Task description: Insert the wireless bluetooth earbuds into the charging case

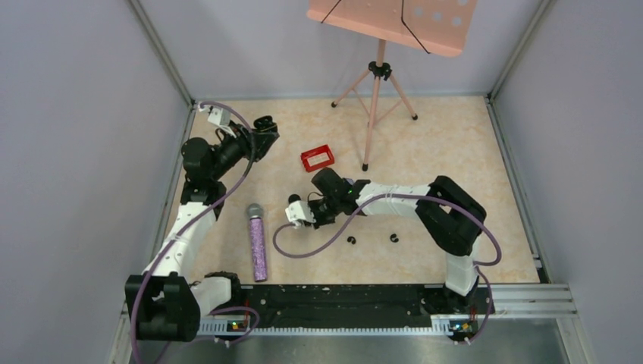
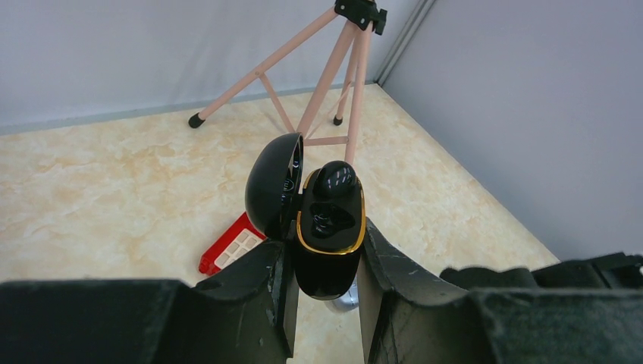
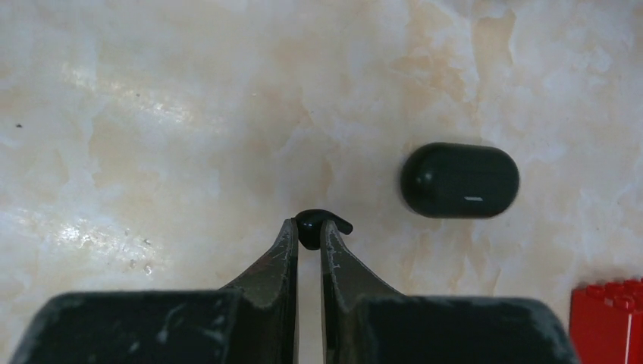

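In the left wrist view my left gripper (image 2: 326, 267) is shut on an open black charging case (image 2: 327, 243) with a gold rim, held above the table. Its lid (image 2: 271, 186) stands open to the left. One black earbud (image 2: 335, 180) sits in the upper slot, and the lower slot (image 2: 330, 220) is empty. In the right wrist view my right gripper (image 3: 308, 232) points down at the table, with a small black earbud (image 3: 324, 219) pinched between its fingertips. Two more black earbuds (image 1: 351, 240) (image 1: 393, 238) lie loose on the table near the right arm.
A closed black oval case (image 3: 460, 180) lies just left of and behind the right gripper. A red tray (image 1: 317, 158) sits mid-table. A glittery purple microphone (image 1: 258, 246) lies at the front left. A pink music stand (image 1: 375, 91) on a tripod stands at the back.
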You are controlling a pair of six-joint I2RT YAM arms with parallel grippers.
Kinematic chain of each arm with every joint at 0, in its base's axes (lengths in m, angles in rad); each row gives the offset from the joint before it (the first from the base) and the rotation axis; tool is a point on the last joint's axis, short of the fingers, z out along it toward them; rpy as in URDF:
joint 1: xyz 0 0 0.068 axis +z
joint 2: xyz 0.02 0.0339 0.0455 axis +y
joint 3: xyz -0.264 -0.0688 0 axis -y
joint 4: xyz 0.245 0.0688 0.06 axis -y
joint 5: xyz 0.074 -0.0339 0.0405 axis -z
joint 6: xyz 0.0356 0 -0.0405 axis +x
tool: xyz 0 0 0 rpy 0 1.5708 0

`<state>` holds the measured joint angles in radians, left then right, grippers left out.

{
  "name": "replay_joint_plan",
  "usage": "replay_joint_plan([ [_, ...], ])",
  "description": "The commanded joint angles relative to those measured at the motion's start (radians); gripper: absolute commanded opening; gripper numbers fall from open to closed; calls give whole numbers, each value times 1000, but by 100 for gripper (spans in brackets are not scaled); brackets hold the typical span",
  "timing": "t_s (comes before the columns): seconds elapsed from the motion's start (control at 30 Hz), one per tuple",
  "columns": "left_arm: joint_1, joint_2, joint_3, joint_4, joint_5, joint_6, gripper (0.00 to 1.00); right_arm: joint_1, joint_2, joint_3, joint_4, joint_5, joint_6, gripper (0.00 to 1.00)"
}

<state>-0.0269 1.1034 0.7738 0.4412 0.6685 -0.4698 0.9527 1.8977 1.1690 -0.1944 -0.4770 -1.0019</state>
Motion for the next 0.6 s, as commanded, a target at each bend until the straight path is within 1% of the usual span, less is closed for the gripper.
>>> replay_joint_plan([
  [0.0, 6, 9, -15, 100, 64, 11, 0, -80, -120, 149, -79, -106, 303, 0],
  [0.1, 7, 56, -10, 184, 127, 26, 0, -165, -166, 259, -160, -178, 486, 0],
  [0.23, 6, 145, 45, 269, 240, 35, 0, -273, -217, 408, -242, -306, 697, 0],
  [0.37, 0, 217, 101, 286, 301, 57, 0, -357, -243, 499, -244, -451, 927, 0],
  [0.4, -2, 237, 114, 286, 329, 71, 0, -378, -241, 517, -227, -495, 997, 0],
  [0.47, -11, 262, 138, 284, 385, 82, 0, -408, -233, 528, -126, -571, 1161, 0],
  [0.53, -30, 269, 156, 263, 428, 102, 0, -433, -229, 495, 66, -653, 1381, 0],
  [0.57, -40, 268, 161, 244, 440, 115, 0, -444, -230, 467, 196, -676, 1497, 0],
])
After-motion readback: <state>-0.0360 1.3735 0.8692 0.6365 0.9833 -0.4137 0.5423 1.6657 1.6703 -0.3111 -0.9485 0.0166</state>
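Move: The open charging case, held up by the left hand, lies about 14 cm ahead of the right hand, 8 cm to its left and some 28 cm above it. Low around the right hand, the black case is 6 cm ahead and 5 cm left, the grey case 10 cm ahead and 9 cm right, and the red tray 18 cm ahead and 1 cm right. From the left hand the earbud is about 13 cm back, 8 cm right and 28 cm below, and the red tray 5 cm ahead, 9 cm right and far below. The black earbud, still pinched in the right fingertips, is carried fast up some 30 cm and forward about 8 cm towards the open charging case, while the wrist swings the fingers from slanting down to pointing left, nearly level. The left hand keeps its grip on the case and brings it 3 to 4 cm right and slightly down, turning clockwise. ##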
